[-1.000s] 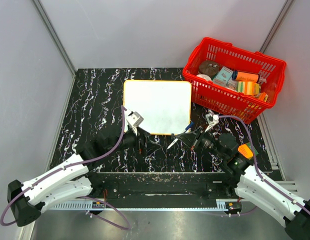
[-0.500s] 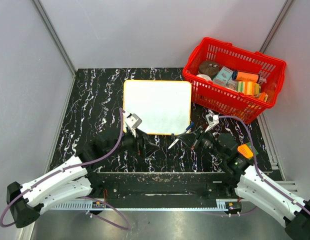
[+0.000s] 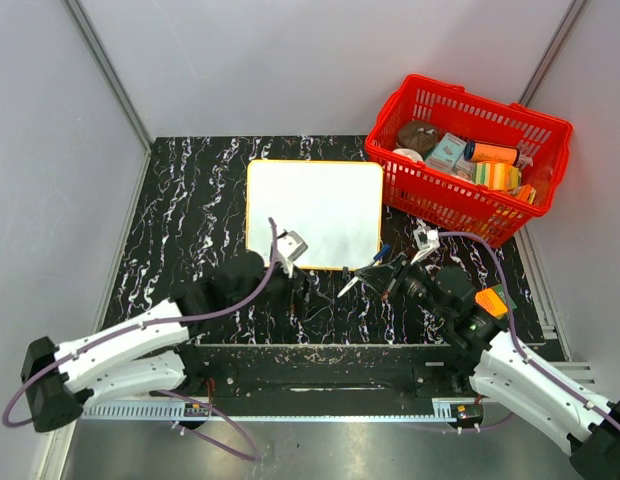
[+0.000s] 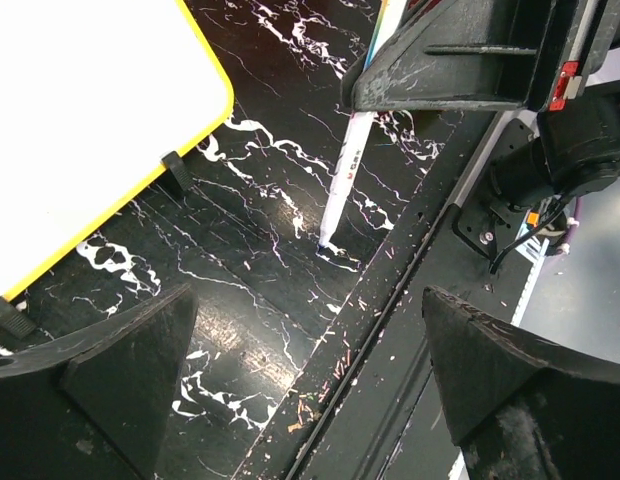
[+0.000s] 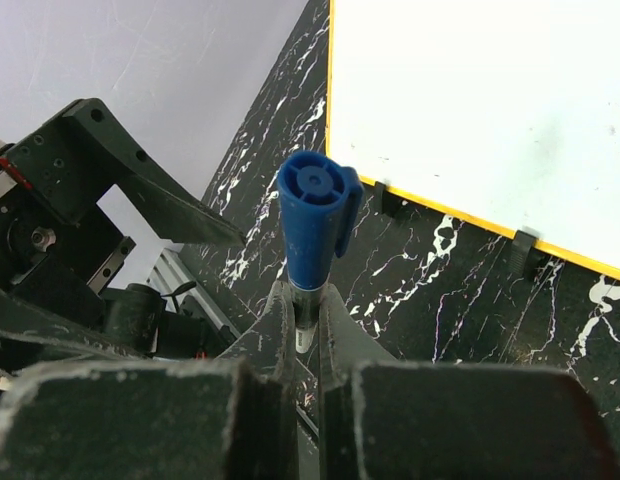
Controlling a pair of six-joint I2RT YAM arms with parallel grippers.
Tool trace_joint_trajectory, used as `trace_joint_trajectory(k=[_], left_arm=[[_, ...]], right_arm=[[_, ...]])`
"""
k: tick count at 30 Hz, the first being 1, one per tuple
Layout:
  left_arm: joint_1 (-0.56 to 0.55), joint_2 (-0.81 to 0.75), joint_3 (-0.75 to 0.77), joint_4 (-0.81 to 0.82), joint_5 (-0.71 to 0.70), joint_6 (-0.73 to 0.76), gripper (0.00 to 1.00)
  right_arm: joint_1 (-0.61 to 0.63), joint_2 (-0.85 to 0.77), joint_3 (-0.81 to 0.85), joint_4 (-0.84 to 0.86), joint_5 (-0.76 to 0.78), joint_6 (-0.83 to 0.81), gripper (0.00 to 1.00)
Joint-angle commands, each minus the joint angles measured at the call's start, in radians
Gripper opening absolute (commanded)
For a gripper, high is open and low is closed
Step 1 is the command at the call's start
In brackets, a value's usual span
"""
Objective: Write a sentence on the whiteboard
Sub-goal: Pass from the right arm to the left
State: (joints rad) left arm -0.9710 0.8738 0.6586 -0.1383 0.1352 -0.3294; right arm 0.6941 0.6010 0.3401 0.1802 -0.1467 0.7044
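Observation:
The whiteboard (image 3: 313, 210) (image 4: 80, 110) (image 5: 480, 110) lies flat at the middle of the black marbled table, and no sentence shows on its blank white face. My right gripper (image 3: 375, 272) (image 5: 307, 330) is shut on a white marker (image 3: 352, 280) (image 4: 342, 185), just off the board's near right corner. The marker's blue cap (image 5: 315, 225) points up and its other end slants down toward the table. My left gripper (image 3: 305, 290) (image 4: 310, 350) stands open with nothing between its fingers, well above the table by the board's near edge, just left of the marker's lower end.
A red basket (image 3: 390, 180) holding several packets and tins stands at the back right, close to the board's right edge. Small black clips (image 4: 173, 170) stick out from the board's near edge. A metal rail (image 3: 310, 360) runs along the table's front. Grey walls close in the sides.
My left arm has moved slightly right, jaws still open. The right arm and marker have not moved.

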Motion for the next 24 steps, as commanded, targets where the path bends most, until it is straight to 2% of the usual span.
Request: trace_joint_trajectory(k=[1,15,18,22,23,24], left_arm=[[-0.05,0.094,0.108,0.003,-0.109,0.027,0.99],[-0.109,0.341,0.239,0.06,-0.094,0.066,0.99],[-0.11,0.366,0.237,0.091,-0.077,0.069,0.92],[-0.11,0.386,0.24,0.126,-0.051,0.081,0.73],[-0.112,0.389,0.243,0.126,-0.046,0.085,0.6],[-0.112,0.392,0.245,0.126,-0.045,0.09,0.53]], right_arm=[[0.002,0.003,0.037,-0.002,0.038,0.01,0.0],[0.004,-0.046,0.025,0.013,0.026,0.033,0.0],[0.002,-0.047,0.028,0.018,0.018,0.037,0.0],[0.004,-0.046,0.025,0.024,0.006,0.043,0.0],[0.004,-0.046,0.027,0.024,0.003,0.044,0.0],[0.004,-0.046,0.028,0.024,0.001,0.044,0.0]])
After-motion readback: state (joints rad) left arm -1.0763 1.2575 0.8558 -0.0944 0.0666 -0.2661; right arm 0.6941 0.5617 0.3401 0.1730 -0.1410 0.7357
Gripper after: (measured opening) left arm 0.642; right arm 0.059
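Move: The pen, held slanting with its tip down in the right fingers, has its middle about 8 cm to the left hand's right, 4 cm ahead and some 2 cm below it; for the right hand it lies right between the fingers. The whiteboard's middle is about 19 cm ahead of the left hand, level sideways and 18 cm below; its nearer right clip is 6 cm ahead, 7 cm to the right and as low. Left hand reaches right about 7 cm, sinking 3, and starts closing around the pen the right keeps pinched. ##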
